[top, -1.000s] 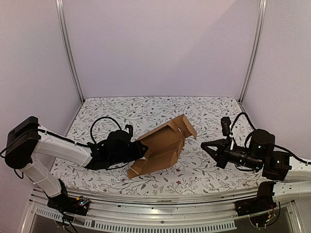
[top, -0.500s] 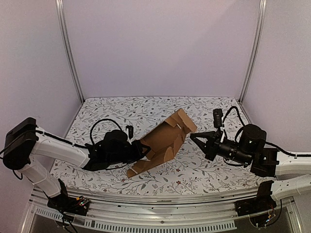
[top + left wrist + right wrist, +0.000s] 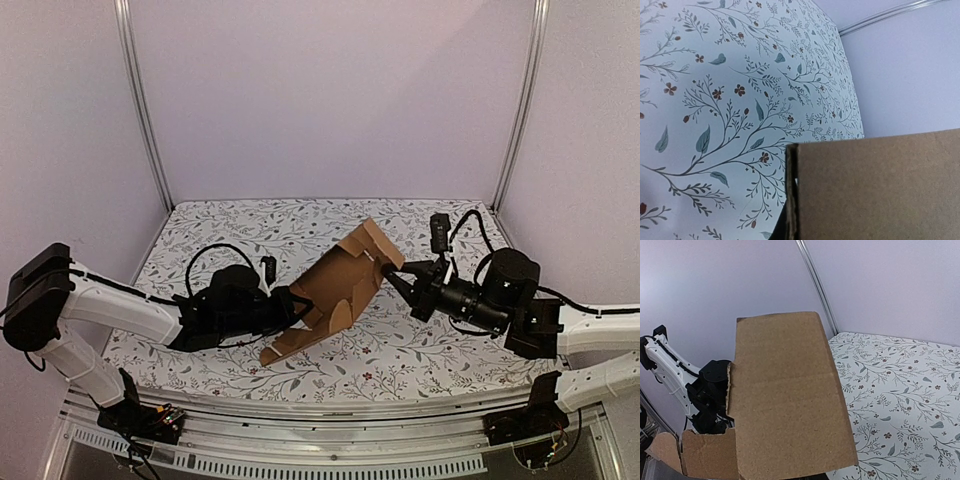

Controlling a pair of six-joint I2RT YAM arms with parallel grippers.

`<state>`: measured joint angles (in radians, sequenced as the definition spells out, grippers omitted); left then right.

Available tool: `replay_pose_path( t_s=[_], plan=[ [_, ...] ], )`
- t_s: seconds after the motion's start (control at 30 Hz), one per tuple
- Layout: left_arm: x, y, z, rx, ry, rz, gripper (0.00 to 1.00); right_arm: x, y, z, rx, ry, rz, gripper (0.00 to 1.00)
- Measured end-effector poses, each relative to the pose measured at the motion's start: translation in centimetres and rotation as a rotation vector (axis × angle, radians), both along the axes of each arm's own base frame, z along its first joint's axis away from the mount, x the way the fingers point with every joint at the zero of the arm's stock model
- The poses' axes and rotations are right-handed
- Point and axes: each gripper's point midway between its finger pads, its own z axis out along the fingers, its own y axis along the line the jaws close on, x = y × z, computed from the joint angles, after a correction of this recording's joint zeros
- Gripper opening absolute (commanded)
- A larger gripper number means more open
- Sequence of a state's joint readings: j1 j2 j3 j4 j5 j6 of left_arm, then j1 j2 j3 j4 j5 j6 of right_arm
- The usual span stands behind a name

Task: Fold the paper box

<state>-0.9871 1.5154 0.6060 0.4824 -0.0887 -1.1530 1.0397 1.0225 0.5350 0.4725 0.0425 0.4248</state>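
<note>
The paper box (image 3: 340, 285) is plain brown cardboard, partly folded, tilted up from the table's middle, with its low end near the front. My left gripper (image 3: 297, 308) is shut on the box's near-left edge. In the left wrist view a cardboard panel (image 3: 875, 190) fills the lower right and hides the fingers. My right gripper (image 3: 392, 274) is shut, its tip against the box's upper right flap. That flap (image 3: 785, 400) covers the fingers in the right wrist view.
A floral cloth covers the table (image 3: 250, 225). Metal posts stand at the back corners (image 3: 145, 110) (image 3: 520, 110), with plain walls behind. The left arm (image 3: 705, 390) shows beyond the flap in the right wrist view.
My right arm has swung left and reached the box's upper right flap. The box now stands steeper and narrower. The left gripper has barely moved.
</note>
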Motion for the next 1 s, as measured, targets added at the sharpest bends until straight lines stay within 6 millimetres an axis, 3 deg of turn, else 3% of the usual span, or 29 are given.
replay_pose_path(
  t_s=[0.13, 0.67, 1.0],
  plan=[
    [-0.1, -0.1, 0.1, -0.004, 0.0, -0.006, 0.0, 0.2, 0.5, 0.4, 0.006, -0.004, 0.003, 0.0],
    [0.2, 0.2, 0.8, 0.095, -0.05, -0.031, 0.0, 0.7, 1.3, -2.4, -0.089, 0.051, -0.001, 0.0],
    [0.8, 1.2, 1.2, 0.251, -0.106, -0.037, 0.0, 0.6, 0.4, -5.5, -0.208, 0.112, -0.036, 0.0]
  ],
)
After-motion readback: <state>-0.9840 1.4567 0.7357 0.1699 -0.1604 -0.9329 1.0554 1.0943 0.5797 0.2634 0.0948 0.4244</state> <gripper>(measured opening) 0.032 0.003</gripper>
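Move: The closed right fingers are at the raised right end of the paper box. The middle of the side flap there lies about 4 cm above them, 2 cm ahead and 1 cm left. The box body is centred some 10 cm left, 3 cm ahead and 8 cm lower; its lower panel is about 14 cm left, level ahead and 18 cm down. From the left hand, that flap lies roughly 15 cm right, 2 cm back and 18 cm up. Closed right fingertips stay against the box's right end, nudging about 1 cm left and slightly forward before bearing down along the side flap some 5 cm towards its lower edge, the hand rolling about 12 degrees left side down. The left hand keeps its pinch on the box's left end and rolls it some 15 degrees, left side up, lifting and shifting left about 1 cm. ##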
